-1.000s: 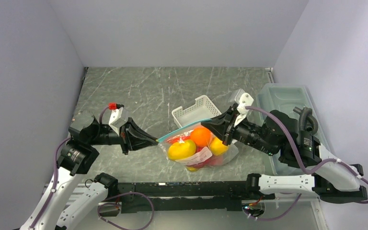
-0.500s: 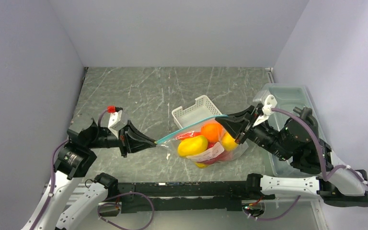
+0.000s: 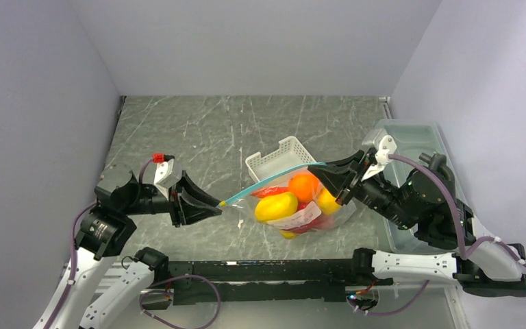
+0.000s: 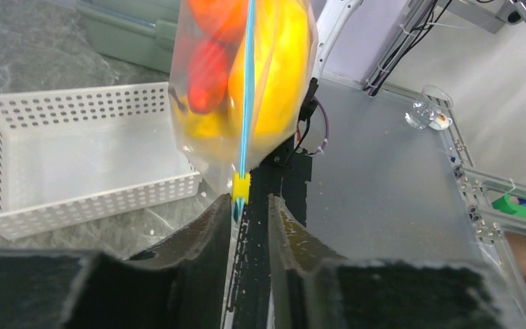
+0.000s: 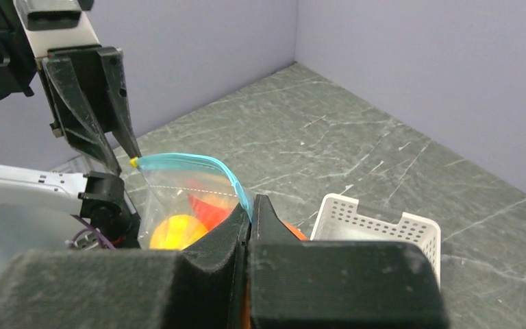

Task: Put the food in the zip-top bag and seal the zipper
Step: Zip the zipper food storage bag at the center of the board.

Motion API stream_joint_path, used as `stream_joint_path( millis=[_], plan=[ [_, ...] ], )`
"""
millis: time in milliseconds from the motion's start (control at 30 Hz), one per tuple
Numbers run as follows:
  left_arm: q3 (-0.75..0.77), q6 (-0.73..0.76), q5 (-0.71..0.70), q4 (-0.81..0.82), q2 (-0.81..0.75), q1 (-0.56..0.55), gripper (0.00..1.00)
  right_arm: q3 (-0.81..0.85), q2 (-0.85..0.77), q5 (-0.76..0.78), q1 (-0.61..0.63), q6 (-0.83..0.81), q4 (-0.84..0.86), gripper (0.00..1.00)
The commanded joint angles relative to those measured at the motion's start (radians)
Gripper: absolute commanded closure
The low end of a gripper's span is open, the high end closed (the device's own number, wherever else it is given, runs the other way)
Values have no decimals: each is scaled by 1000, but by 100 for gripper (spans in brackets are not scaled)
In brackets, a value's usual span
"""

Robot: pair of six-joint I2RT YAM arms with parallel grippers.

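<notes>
The clear zip-top bag [image 3: 308, 218] hangs above the table between my two grippers, holding the food: an orange [image 3: 304, 185], a yellow lemon [image 3: 276, 205] and a red piece [image 3: 267, 192]. The teal zipper [image 3: 267, 181] runs along its top edge and ends in a small yellow tab [image 4: 241, 185]. My right gripper [image 3: 323, 173] is shut on the zipper's right end [image 5: 241, 195]. My left gripper [image 4: 250, 203] stands open, jaws slightly apart, the tab just beyond its fingertips [image 4: 220, 209]. In the right wrist view the left gripper [image 5: 127, 163] sits at the tab.
A white perforated basket [image 3: 277, 159] lies empty just behind the bag, also in the left wrist view as the basket [image 4: 75, 151]. A translucent bin [image 3: 411, 137] stands at the right edge, under the right arm. The table's dark front rail [image 3: 267, 274] runs below the bag.
The right gripper pulled the bag rightward along the zipper, then held. The left gripper's jaws have parted and let go of the zipper's left end, which now curves slightly.
</notes>
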Motion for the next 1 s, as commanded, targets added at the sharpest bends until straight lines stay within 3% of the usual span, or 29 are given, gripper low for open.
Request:
stream_joint_path(
  millis=[0, 367, 467, 500, 967],
  plan=[
    [31, 0, -32, -43, 3, 2, 64, 64, -5, 14, -9, -22, 110, 100],
    [66, -5, -105, -50, 4, 2, 42, 111, 65, -63, -9, -27, 34, 100],
    [71, -18, -119, -41, 4, 2, 7, 121, 84, -87, -9, -29, 14, 100],
    [72, -21, -118, -32, 4, 2, 1, 124, 90, -92, -9, -30, 8, 100],
    [178, 27, -150, -113, 65, 2, 0, 137, 198, -182, -9, -41, -45, 100]
  ],
)
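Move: The bag's yellow zipper end lies right at the left fingertips, about 1 cm ahead and 1 cm to the right of that hand, level with it. The yellow mango in the bag is some 11 cm to the left hand's right, 4 cm ahead and 7 below; the orange 16 right, 7 ahead, 6 below. The right hand pinches the zipper's other end; from it the yellow end lies about 17 cm left, 3 back and 10 lower. The zipper's yellow end is let go by the left fingers, which go from slightly parted to wide open while that hand eases about 2 cm forward, finally rising about 2 cm and turning a little counter-clockwise. The right hand keeps its pinch on the other end, lifts slightly, then carries it about 6 cm left and down towards the left hand, its fingers tipping downward some 10 degrees. ##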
